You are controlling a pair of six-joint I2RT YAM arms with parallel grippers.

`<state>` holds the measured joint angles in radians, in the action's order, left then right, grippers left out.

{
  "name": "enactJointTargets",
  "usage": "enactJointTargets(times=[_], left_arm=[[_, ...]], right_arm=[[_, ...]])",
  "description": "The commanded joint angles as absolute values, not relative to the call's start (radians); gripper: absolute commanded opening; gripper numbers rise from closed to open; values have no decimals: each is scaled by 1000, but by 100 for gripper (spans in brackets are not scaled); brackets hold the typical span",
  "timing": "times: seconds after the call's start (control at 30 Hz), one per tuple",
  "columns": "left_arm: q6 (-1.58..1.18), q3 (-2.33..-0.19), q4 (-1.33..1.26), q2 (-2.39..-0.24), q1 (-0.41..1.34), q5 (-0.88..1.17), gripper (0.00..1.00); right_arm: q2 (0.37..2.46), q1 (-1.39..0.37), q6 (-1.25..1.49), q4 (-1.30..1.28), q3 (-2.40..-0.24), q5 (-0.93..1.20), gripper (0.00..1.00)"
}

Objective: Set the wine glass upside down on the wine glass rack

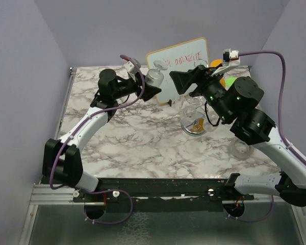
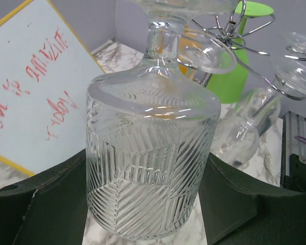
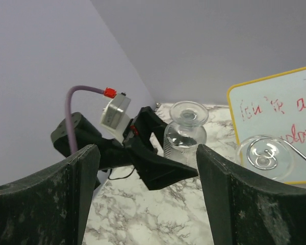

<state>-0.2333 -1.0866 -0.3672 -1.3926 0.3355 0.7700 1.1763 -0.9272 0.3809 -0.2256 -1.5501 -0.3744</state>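
Note:
The wine glass (image 2: 149,127), clear with a ribbed bowl, hangs upside down above the table with its foot on top. My left gripper (image 2: 145,194) is shut on its bowl, one dark finger on each side. From above, the glass (image 1: 154,76) is in front of the whiteboard, left of the wine glass rack (image 1: 196,109). The rack's silver wire arms (image 2: 234,33) show just beyond the glass's foot, with other glasses (image 2: 239,135) hanging from them. My right gripper (image 3: 148,204) stands open and empty, facing the held glass (image 3: 183,133) from the rack side.
A tilted whiteboard (image 1: 179,64) with red writing stands behind the glass. A green object (image 2: 237,76) sits behind the rack. Another clear glass (image 1: 242,148) stands on the marble table (image 1: 143,143) under my right arm. Purple walls close in on both sides.

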Motion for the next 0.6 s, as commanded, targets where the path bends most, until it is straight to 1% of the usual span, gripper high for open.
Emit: enactJointTargets(times=[0.0,0.13,0.3,0.57], left_arm=[[-157,-1248,-496,-1548,371,794,14],[-97,-1375,-515,-1691,402,817,13],[-94,-1540,-533,-1859,408,855,9],[-81,-1746,-572,-2056,437,890,6]], right_arm=[[1119,-925,332,-246,-1532,-460,81],[1089,-925,330,-277,-1519,-469,80],[1065,-925,340,-329,-1526,-490,78],[1081,-925,350,-444,-1578,-576,77]])
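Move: The left hand holds the clear wine glass upside down; the rack's one empty hook is roughly 19 cm to its right, 9 cm ahead and 4 cm above it. The nearest hanging clear glass is some 12 cm to the hand's right, level in depth and slightly lower, with the orange glass about 27 cm right and 8 cm ahead. From the right hand, the empty hook lies about 15 cm ahead, 14 cm right and 12 cm below. Still gripping the upended clear wine glass by its bowl, the left hand carries it briskly forward and to the right, roughly 15 cm in all, past the left-far side of the nearest hanging glass towards the empty hook, sinking about 3 cm and slowing while the wrist swings some 10 degrees clockwise. The right hand, open and empty, backs off about 5 cm to its right, rising a little and then sinking again. ##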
